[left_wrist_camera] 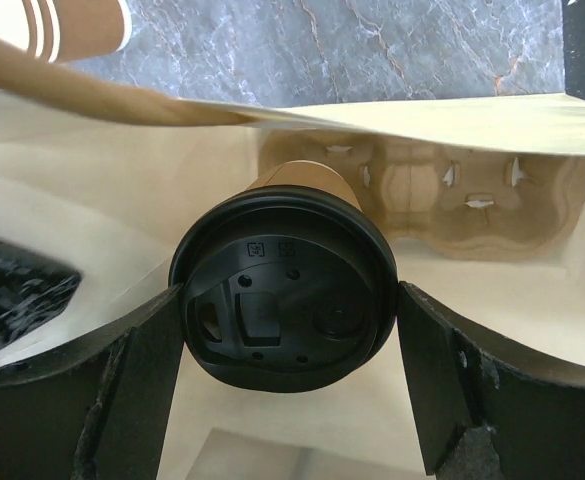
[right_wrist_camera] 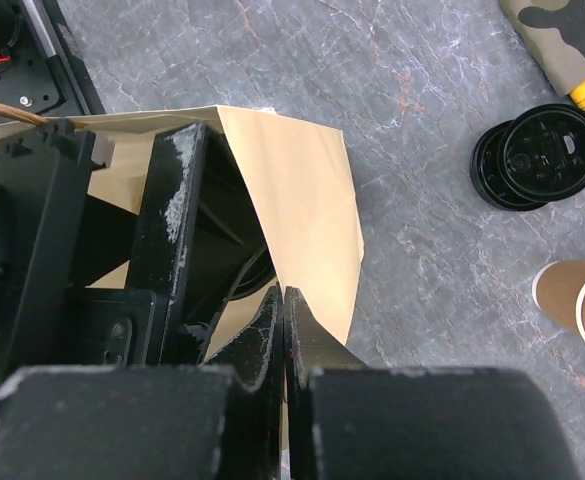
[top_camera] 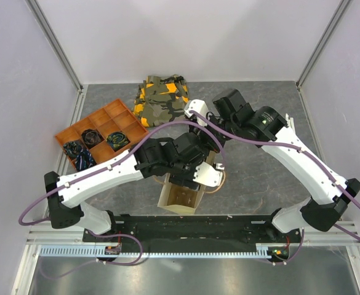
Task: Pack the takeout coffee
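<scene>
The takeout coffee [left_wrist_camera: 282, 290], a brown paper cup under a black lid, hangs inside the open paper bag [left_wrist_camera: 422, 120]. My left gripper [left_wrist_camera: 290, 298] reaches into the bag, its two fingers pressed against opposite sides of the lid. Below the cup, on the bag's floor, lies a moulded pulp cup carrier [left_wrist_camera: 472, 210]. My right gripper [right_wrist_camera: 285, 295] is shut on the rim of the bag's wall [right_wrist_camera: 302, 190], holding it away from the left arm. In the top view the bag [top_camera: 180, 200] stands at the near middle, mostly hidden under both arms.
A stack of loose black lids [right_wrist_camera: 542, 155] and lidless tan cups [right_wrist_camera: 582, 305] lie on the grey table right of the bag. An orange divided tray [top_camera: 100, 135] sits at the back left. A camouflage cloth [top_camera: 161, 98] lies at the back centre.
</scene>
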Robot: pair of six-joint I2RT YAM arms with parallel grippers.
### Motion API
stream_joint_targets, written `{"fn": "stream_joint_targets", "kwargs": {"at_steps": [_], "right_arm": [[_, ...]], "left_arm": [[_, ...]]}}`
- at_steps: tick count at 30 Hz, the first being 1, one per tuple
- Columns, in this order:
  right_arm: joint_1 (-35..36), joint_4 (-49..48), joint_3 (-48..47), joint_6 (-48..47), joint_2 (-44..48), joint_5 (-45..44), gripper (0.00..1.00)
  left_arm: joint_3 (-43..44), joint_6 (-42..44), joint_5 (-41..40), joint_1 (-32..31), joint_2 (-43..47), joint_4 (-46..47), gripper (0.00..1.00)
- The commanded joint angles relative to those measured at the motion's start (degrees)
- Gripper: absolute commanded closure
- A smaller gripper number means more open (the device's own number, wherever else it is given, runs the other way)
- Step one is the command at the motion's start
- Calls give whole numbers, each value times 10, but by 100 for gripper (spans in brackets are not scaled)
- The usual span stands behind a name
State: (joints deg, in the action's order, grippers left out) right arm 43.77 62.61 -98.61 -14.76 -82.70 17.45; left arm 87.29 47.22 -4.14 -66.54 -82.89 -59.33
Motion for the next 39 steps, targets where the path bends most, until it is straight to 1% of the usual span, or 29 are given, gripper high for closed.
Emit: {"fn": "stream_joint_targets", "kwargs": {"at_steps": [1,9,17,20,23,29,33,39], "right_arm": [[2,-29,12,11,12,0,100],[1,-32,18,11,13,6,100],[2,-35,24,-2,17,22,100],[2,-36,28,-6,20,26,100],[2,-36,28,-11,23,26,100],[2,-31,27,-14,19,24,100],[1,-34,33,-17,20,23,100],[2,-37,47,-19,19,23,100]], "left_arm": [[-27,16,-15,-7,-3,40,44],[-84,29,-32,-7,5,72,44],[-137,33,-46,-5,18,149,45],[-157,41,-44,-3,20,165,45],[-171,45,-43,-1,14,171,46],[-171,49,-48,4,5,169,48],[-182,51,-39,15,5,157,49],[-196,53,-24,30,-3,173,51]]}}
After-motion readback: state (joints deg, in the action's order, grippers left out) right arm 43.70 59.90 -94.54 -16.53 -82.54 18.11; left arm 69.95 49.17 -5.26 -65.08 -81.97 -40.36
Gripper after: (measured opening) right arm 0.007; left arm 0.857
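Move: The left hand holds the coffee cup by its lid inside the paper bag. The carrier's far pocket lies almost straight below it, about 1 cm back, 1 cm right and 14 cm down. The rim part pinched by the right hand is roughly 5 cm ahead, 3 cm right and 6 cm above; the paper cup stack stands 13 cm ahead, 12 cm right and 9 cm lower. From the right hand the pocket is some 5 cm back, 4 cm left and 20 cm down. Down into the bag goes the left hand, about 6.5 cm in all, lowering the lidded cup towards the carrier. After a slight drift left it slows and eases some 2 cm right and nearly 2 cm forward, its fingers keeping their width around the lid. The right hand keeps the bag's rim pinched and sinks about 1.5 cm. ##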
